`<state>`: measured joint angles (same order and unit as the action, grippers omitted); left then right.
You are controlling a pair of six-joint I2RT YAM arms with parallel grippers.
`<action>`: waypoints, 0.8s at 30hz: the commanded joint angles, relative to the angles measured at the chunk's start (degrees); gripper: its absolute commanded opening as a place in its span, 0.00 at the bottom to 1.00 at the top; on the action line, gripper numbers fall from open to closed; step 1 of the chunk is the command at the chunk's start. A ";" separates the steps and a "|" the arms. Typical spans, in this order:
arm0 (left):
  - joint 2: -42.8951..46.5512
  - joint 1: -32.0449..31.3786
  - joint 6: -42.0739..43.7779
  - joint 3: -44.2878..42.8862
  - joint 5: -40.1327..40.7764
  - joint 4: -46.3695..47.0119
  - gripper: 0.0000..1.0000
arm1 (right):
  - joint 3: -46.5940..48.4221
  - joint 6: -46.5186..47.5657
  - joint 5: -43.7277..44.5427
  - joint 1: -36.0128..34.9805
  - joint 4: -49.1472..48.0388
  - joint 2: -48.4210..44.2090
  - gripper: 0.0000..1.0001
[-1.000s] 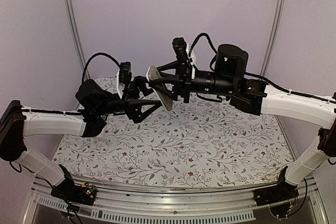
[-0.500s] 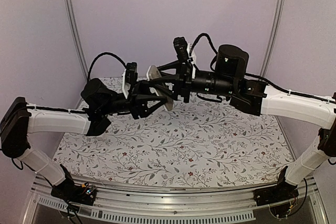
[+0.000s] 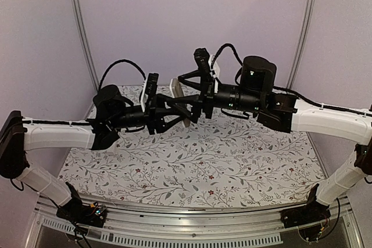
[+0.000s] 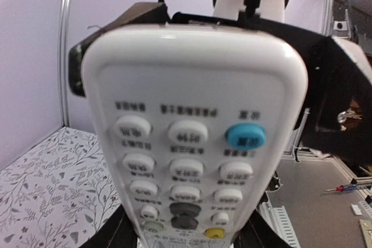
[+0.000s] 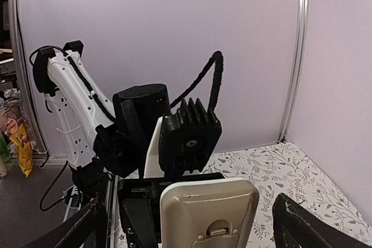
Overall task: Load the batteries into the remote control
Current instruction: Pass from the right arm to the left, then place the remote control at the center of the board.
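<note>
A white remote control (image 3: 178, 98) hangs in the air above the table, between both arms. My left gripper (image 3: 176, 110) is shut on its lower end. In the left wrist view its button face (image 4: 192, 114) fills the frame, with my dark fingers (image 4: 110, 233) at both edges. My right gripper (image 3: 182, 100) stands open around the remote. The right wrist view shows the remote's back (image 5: 209, 210) with the battery cover latch (image 5: 218, 232), and my fingers (image 5: 308, 225) stand well clear on either side. The batteries are out of view.
A floral cloth covers the table (image 3: 203, 161) below both arms. Lilac walls and metal posts (image 3: 81, 33) close in the back and sides. The left arm's wrist camera housing (image 5: 189, 137) sits just behind the remote.
My left arm moved right to the remote and shut on it. My right gripper then opened and let the remote go.
</note>
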<state>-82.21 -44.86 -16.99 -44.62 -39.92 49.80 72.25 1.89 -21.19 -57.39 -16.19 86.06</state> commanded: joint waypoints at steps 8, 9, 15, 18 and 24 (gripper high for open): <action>-0.54 -0.05 16.90 -12.48 32.24 -69.75 0.00 | -3.95 0.20 26.41 2.15 14.42 -12.69 0.99; -2.78 -0.05 16.91 -13.53 34.04 -73.21 0.00 | -3.92 -0.49 28.47 2.62 15.80 -13.11 0.99; -17.58 1.39 20.60 -19.09 41.24 -83.97 0.00 | -6.07 -3.96 34.51 3.26 19.70 -15.87 0.99; -24.05 3.18 21.55 -23.94 42.64 -88.48 0.00 | -6.75 -4.26 34.42 3.27 20.75 -16.61 0.99; -30.01 4.95 23.12 -29.88 43.87 -94.80 0.09 | -8.58 -3.92 35.05 3.32 21.57 -18.12 0.99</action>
<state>-109.54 -41.15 3.97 -71.31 1.76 -37.41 65.28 -1.43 11.88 -54.26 3.57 70.28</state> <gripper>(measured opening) 0.494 0.989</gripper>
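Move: The white button remote is already gripped by the left fingers, its middle about 4 cm above their hand point; it also sits between the right hand's open fingers, some 3 cm left of and 3 cm below that hand's point. The bare table spot it goes to is about 12 cm ahead, 9 cm left and 31 cm below the left hand. The narrow remote lies roughly 18 cm to the left of that spot and 2 cm farther out. The button remote goes down with the left hand, some 30 cm towards the bare table, also about 11 cm left and 9 cm forward, fast and easing off near the bottom; the wrist swings the fingers from pointing right to pointing down, grip unchanged. The right hand, fingers staying wide open, backs off about 12 cm right and 6 cm forward, turning some 35 degrees clockwise. ##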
